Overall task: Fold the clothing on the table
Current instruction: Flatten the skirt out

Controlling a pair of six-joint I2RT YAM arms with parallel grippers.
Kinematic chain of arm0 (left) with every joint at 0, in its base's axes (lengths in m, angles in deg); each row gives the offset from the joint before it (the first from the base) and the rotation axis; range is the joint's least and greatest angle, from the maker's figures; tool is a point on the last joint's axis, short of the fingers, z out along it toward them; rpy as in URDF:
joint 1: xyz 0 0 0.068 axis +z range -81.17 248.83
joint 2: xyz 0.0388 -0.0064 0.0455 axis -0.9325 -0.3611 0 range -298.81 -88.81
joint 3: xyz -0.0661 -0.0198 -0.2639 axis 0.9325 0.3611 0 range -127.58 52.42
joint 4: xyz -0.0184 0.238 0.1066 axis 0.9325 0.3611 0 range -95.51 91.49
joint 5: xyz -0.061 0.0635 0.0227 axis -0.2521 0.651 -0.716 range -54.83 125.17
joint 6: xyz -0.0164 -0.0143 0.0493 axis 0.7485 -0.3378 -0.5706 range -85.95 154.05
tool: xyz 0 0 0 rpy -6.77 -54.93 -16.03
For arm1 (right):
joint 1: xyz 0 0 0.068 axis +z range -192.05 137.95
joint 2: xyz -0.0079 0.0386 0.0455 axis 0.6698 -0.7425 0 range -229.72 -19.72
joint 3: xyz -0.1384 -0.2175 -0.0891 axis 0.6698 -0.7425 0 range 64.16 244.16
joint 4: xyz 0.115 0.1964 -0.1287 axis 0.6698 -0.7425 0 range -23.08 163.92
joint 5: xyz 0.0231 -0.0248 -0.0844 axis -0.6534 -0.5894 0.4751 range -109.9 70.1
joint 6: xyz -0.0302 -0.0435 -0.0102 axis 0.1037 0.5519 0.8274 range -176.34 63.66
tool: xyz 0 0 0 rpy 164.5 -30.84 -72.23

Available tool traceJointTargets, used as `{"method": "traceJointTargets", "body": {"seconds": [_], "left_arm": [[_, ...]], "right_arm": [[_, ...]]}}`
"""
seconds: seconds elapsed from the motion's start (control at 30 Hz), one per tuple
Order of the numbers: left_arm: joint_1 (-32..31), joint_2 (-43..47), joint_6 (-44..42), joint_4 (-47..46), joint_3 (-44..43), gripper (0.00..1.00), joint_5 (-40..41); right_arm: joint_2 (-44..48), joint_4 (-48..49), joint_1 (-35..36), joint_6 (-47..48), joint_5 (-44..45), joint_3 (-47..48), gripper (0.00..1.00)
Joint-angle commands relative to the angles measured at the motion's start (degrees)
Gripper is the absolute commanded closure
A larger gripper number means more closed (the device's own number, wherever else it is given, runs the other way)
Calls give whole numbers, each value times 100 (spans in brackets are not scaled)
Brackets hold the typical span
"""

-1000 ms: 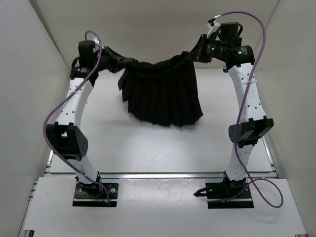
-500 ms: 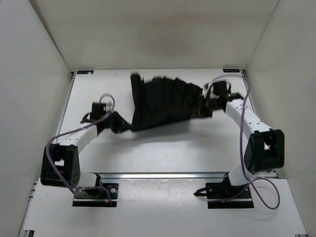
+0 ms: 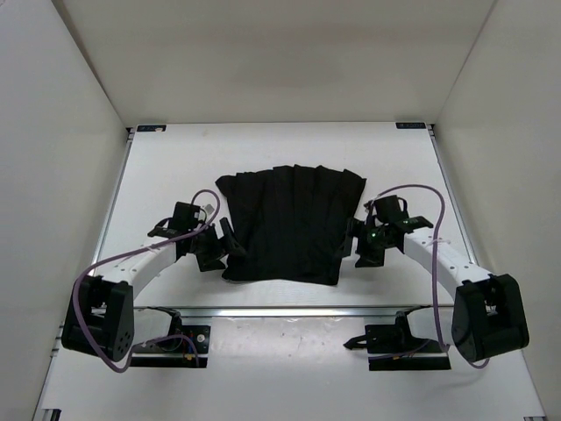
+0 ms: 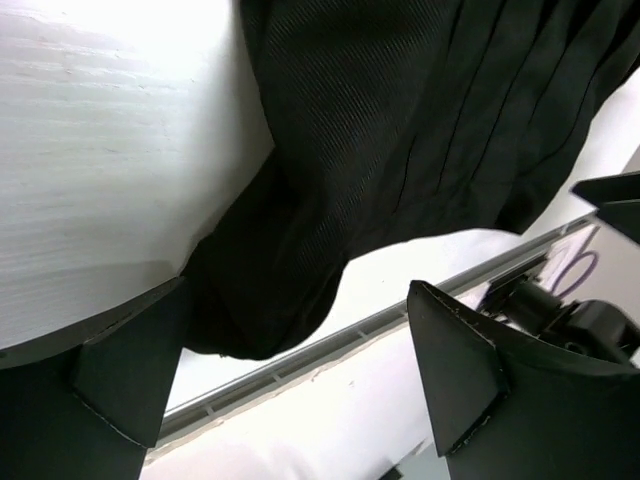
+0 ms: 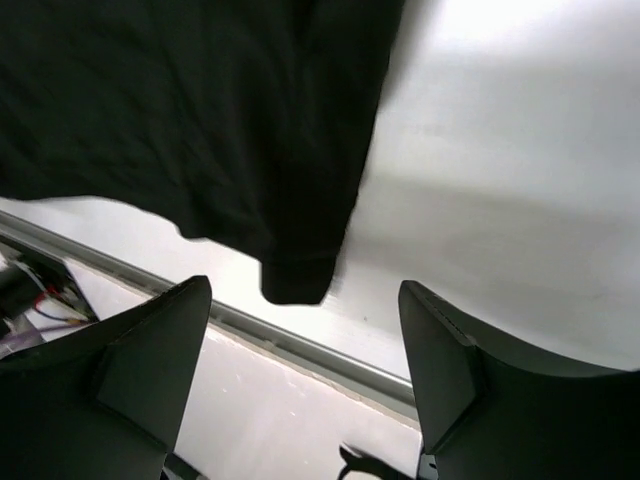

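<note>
The clothing [image 3: 292, 224], a black pleated garment, lies spread flat on the white table [image 3: 166, 162], its near hem close to the front rail. My left gripper [image 3: 231, 248] sits low at its near left corner and is open. In the left wrist view the clothing [image 4: 400, 120] has a corner lying just ahead of the wide-spread fingers [image 4: 460, 360], ungripped. My right gripper [image 3: 354, 239] is open at the near right corner. There the clothing [image 5: 200, 100] ends in a corner tab ahead of the gripper [image 5: 300, 365], and nothing is held.
A metal rail [image 3: 289, 310] runs along the table's near edge, also seen as rail [image 4: 400, 318] and rail [image 5: 300, 345]. Off-white walls close in the left, right and back. Both arm bases stand just in front of the rail.
Both arms swung the garment from high at the back down toward the near edge. It now lies flat, and both grippers have opened and let it go.
</note>
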Motion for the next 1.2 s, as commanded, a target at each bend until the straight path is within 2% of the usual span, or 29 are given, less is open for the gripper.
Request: {"method": "traceJointTargets", "body": {"seconds": [0.0,0.07,0.1,0.13,0.17,0.2,0.23,0.33,0.43,0.47,0.53,0.57,0.67,0.73,0.77,0.8,0.83,0.87,0.93,1.0,1.03,1.17], "left_arm": [[-102,211,-223,76,-85,1,220],[-67,255,-267,146,-41,9,262],[-76,334,-258,155,29,18,298],[-50,387,-250,112,91,36,342],[-58,474,-284,-36,239,60,255],[-15,519,-241,-168,397,88,220],[-14,519,-171,-196,451,86,158],[-111,406,-65,-398,574,100,26],[-199,212,-47,-442,522,100,0],[-190,177,-30,-468,513,100,-53],[-138,220,5,-495,496,100,-115],[-24,238,84,-547,504,100,-193],[397,212,582,-1065,312,100,-474],[618,-146,1242,-2176,-82,100,-816],[671,-514,1723,-2739,-694,100,-1096],[645,-666,2154,-2971,-1022,100,-1264],[671,-902,2359,-3078,-1782,100,-1275],[636,-1061,2378,-2792,-2538,100,-1092],[697,-1211,2142,-2187,-3384,100,-670],[880,-1247,2115,-2164,-3391,100,-711],[978,-1230,2228,-2356,-3224,100,-886],[1172,-941,2318,-3244,-1259,100,-1292]], "right_arm": [[146,279,314,-250,100,-267,27],[181,279,569,-329,285,-364,28],[199,288,623,-347,390,-416,29],[208,305,675,-382,469,-434,31],[147,340,719,-408,444,-513,33],[120,393,755,-426,382,-592,35],[103,446,755,-461,399,-627,35],[-20,744,756,-593,242,-891,39],[32,1403,598,-769,-214,-1304,58],[23,1578,545,-769,-346,-1426,72],[-55,1659,474,-717,-444,-1375,94],[-125,1624,396,-638,-540,-1236,100],[-407,1352,150,-251,-463,-735,100],[-644,784,-106,152,-218,490,100],[-767,528,-211,250,36,1428,99],[-820,369,-255,459,335,1899,100],[-977,45,-230,696,503,2939,100],[-1109,-132,-177,777,740,3898,100],[-1311,-571,-115,1032,909,4851,100],[-1365,-618,-158,1033,735,5033,100],[-1270,-495,-185,937,690,4711,100],[-708,59,-168,787,242,2595,100]]}}
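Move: The skirt lies spread between the open hands. Its near left corner sits between the left fingers, about 2 cm back and 3 cm below, straight in line; its near right corner lies some 6 cm back, 2 cm left and 5 cm below the right hand. From the left hand the skirt's middle is about 7 cm ahead and 14 cm right; the far right corner is some 18 cm ahead and 3 cm right of the right hand. The left hand shuts on the near left corner almost at once, easing about 2 cm back and down, while the right sinks some 5 cm and draws back as far before pinching the near right corner. Keeping hold, both then whip forward over the table some 22 cm and up 25 to 30 cm, fingers tipping outward, the right easing back slightly last. ##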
